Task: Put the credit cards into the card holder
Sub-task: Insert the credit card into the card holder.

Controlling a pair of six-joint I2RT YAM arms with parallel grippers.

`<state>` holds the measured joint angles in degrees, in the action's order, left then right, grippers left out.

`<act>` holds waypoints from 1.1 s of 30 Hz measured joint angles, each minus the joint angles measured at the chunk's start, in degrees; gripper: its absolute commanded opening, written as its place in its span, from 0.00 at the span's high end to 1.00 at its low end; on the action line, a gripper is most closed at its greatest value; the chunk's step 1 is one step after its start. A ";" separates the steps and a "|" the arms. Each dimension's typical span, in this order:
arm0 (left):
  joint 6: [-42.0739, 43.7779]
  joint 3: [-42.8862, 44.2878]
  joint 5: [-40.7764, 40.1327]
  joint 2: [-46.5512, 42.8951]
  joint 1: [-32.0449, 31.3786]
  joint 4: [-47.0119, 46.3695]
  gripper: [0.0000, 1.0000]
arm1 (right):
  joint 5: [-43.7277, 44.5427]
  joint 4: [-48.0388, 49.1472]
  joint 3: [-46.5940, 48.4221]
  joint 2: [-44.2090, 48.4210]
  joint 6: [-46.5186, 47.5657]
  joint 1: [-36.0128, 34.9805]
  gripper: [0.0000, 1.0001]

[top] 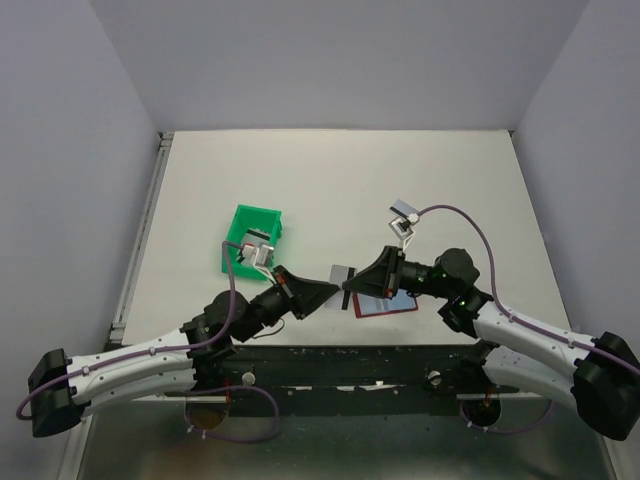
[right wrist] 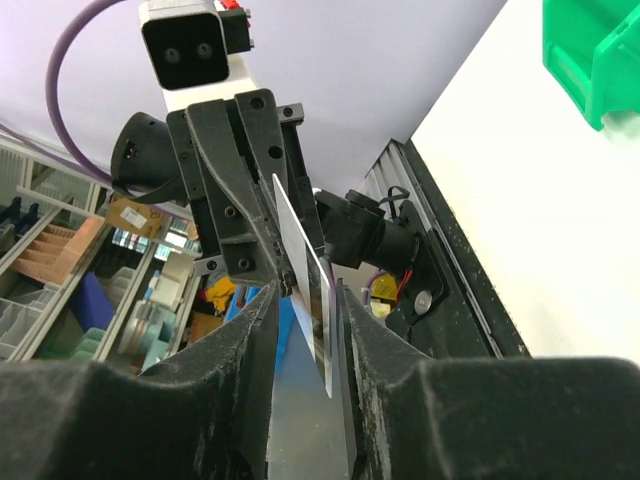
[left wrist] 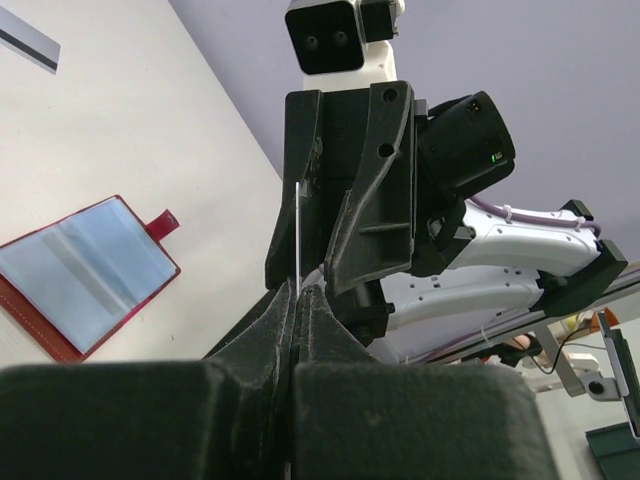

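One silvery credit card (top: 342,271) hangs in the air between the two grippers, near the table's front middle. My left gripper (top: 336,291) is shut on the card's left edge. In the left wrist view the card (left wrist: 298,225) shows edge-on, rising from the left gripper (left wrist: 301,292). My right gripper (right wrist: 307,292) faces it with jaws open. The card (right wrist: 300,250) stands between its fingers with a gap on each side. The card holder (top: 388,306) lies open on the table, dark red outside and light blue inside (left wrist: 85,272), partly hidden under the right gripper (top: 352,284).
A green plastic tray (top: 250,238) stands on the table left of centre, behind the left arm, and its corner shows in the right wrist view (right wrist: 598,60). The table's front edge and a black rail (top: 330,360) run nearer to me than the grippers.
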<state>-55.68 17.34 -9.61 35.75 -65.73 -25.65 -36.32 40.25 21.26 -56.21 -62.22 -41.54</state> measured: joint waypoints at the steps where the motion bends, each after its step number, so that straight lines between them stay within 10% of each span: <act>1: -0.15 -0.04 -0.02 0.17 0.00 -0.26 1.00 | 0.20 0.48 -0.07 -0.02 -0.13 0.00 0.65; 27: -1.42 -1.40 -3.91 -0.42 0.00 -2.97 1.00 | 0.96 3.41 -0.96 -1.18 -1.42 0.00 0.71; 33: -1.62 -1.70 -4.11 -0.37 0.00 -3.23 0.96 | 1.18 3.41 -0.96 -1.22 -1.40 0.02 1.00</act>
<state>-57.30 15.64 -13.72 35.38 -65.73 -28.88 -35.14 43.66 20.29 -57.43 -63.61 -41.52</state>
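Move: The credit card is upright in my left fingers, its middle roughly 2 cm to their right. For my right hand, still open around the card's right part, that middle is about 2 cm left, almost level. From my left hand the right fingertips are some 3 cm right and 1 cm ahead, while the open card holder lies about 6 cm ahead, 14 cm right and 24 cm below; the green tray is roughly 25 cm ahead, 24 cm left, equally low. I close my right fingers onto the card's right part while that hand stays practically in place, narrowing gradually and then nearly shutting at the end. My left hand keeps its pinch on the card, easing about 1 cm forward and slightly left as it rises 1 cm and sinks most of the way back, turning about 5 degrees counter-clockwise. ##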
